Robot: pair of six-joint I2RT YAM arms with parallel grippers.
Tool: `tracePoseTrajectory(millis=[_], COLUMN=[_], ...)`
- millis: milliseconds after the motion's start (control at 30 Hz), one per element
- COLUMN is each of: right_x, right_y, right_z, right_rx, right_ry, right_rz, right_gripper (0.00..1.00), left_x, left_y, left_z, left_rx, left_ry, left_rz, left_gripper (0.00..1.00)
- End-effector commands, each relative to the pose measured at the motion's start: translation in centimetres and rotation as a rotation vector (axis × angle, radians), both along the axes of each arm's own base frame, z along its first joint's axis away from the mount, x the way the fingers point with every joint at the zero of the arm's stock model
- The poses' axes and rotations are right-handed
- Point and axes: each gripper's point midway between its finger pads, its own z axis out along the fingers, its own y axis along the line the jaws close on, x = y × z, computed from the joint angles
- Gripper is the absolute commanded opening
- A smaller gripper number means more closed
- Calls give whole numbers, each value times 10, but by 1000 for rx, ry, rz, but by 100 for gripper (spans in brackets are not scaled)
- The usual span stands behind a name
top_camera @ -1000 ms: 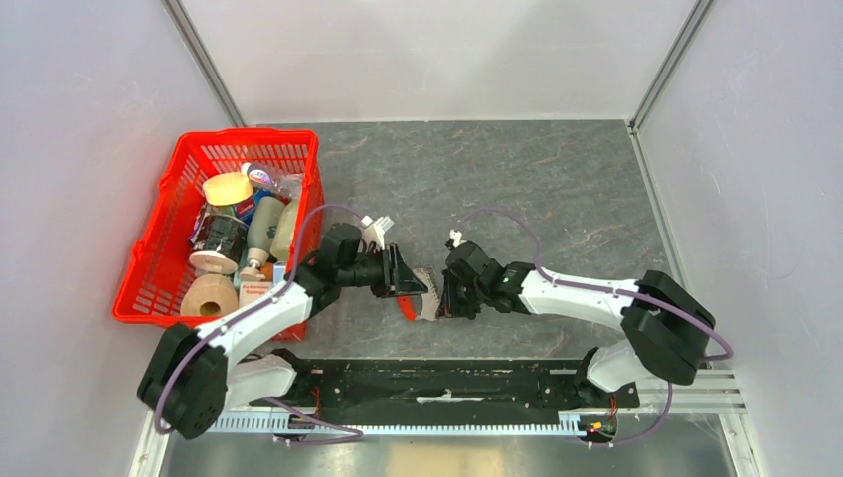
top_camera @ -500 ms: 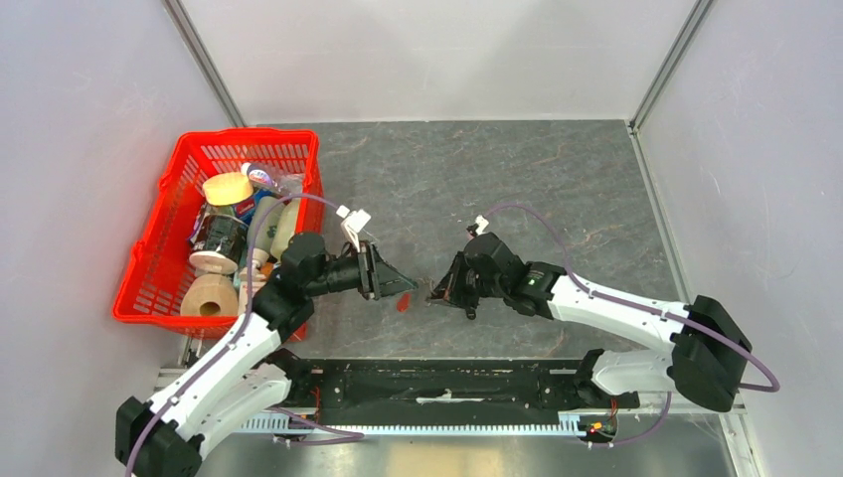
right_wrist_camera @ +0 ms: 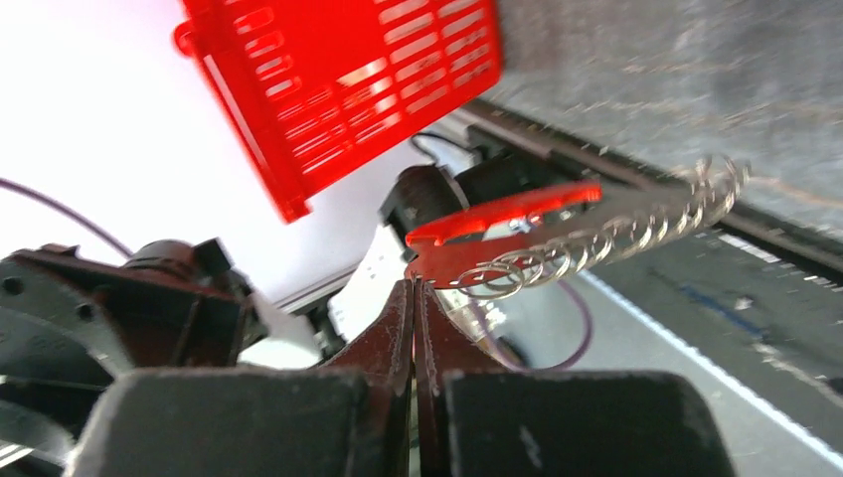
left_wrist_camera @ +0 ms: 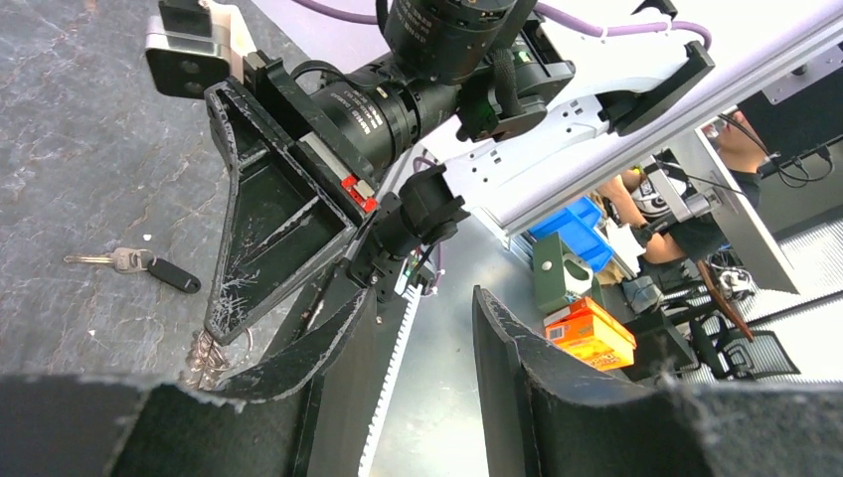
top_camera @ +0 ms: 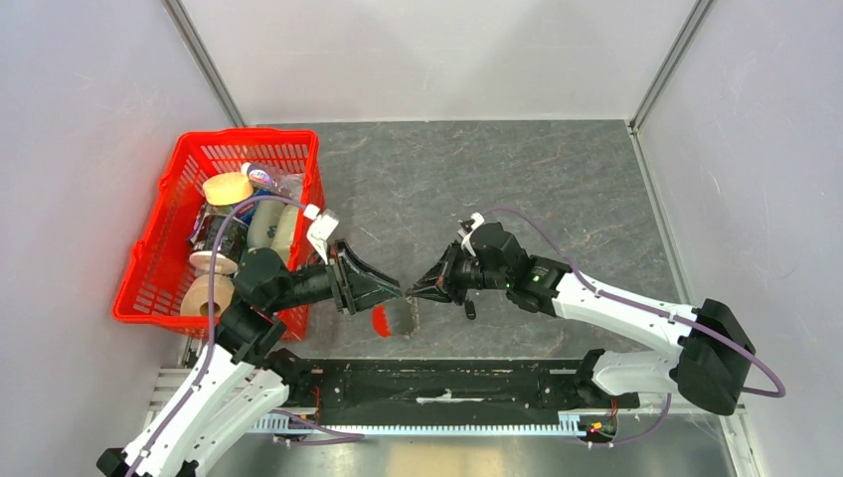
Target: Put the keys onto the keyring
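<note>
My right gripper [right_wrist_camera: 416,290] is shut on one end of the keyring [right_wrist_camera: 596,237], a grey loop edged with small rings. Its red curved strip [right_wrist_camera: 502,209] sticks out beyond the fingertips. From above, the keyring [top_camera: 405,316] hangs below the right gripper [top_camera: 414,290], with the red strip [top_camera: 381,321] beside it. My left gripper [top_camera: 394,289] faces it tip to tip and stands open, holding nothing. The left wrist view shows the keys [left_wrist_camera: 131,262], a small silver key with a black fob [left_wrist_camera: 174,275], lying on the table past the right gripper's tip [left_wrist_camera: 215,331].
A red basket [top_camera: 149,270] packed with bottles and jars stands at the left, close behind my left arm. The black rail [top_camera: 437,383] runs along the near edge under both arms. Grey walls close in the table at the back and on both sides.
My left arm has risen and moved a little to the left. The right gripper has risen and turned, carrying the keyring with it. Both jaws kept their width.
</note>
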Motion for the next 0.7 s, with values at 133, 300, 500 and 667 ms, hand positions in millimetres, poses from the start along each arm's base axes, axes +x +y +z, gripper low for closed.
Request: tracePoseTrajectory(millis=[133, 300, 500, 667], right_x=[-18, -18, -14, -13], right_y=[11, 2, -9, -17], right_z=[82, 94, 115, 128], right_rx=[306, 341, 406, 433], right_ry=[57, 47, 31, 17], right_rz=[59, 18, -48, -86], right_gripper=[0, 0, 0, 0], left_x=[-37, -53, -65, -69], left_y=[7, 13, 16, 17], left_z=[36, 48, 43, 33], left_rx=[-63, -70, -64, -56], left_ry=[-71, -92, -73, -58], left_rz=[-132, -169, -207, -224], left_gripper=[48, 48, 47, 46])
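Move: The keyring, the red-handled plate edged with metal rings, hangs from the right fingers, its middle about 6 cm below that hand, 4 cm left and 3 cm back. From the empty left hand it lies some 15 cm straight below; the right fingertips are about 3 cm ahead of that hand, 5 cm right and 9 cm lower. The key with its black fob lies on the table 10 cm right of the right hand, 3 cm ahead and roughly 19 cm down. The keyring stays pinched by one corner in the shut right fingers, which carry it up about 10 cm, off to the side of the left hand, while that wrist tilts its tips up some 20 degrees towards level. The left hand, half-open and empty, draws back about 6 cm while rising 4, turning slightly clockwise, so that the keyring comes up towards its fingers from below. ##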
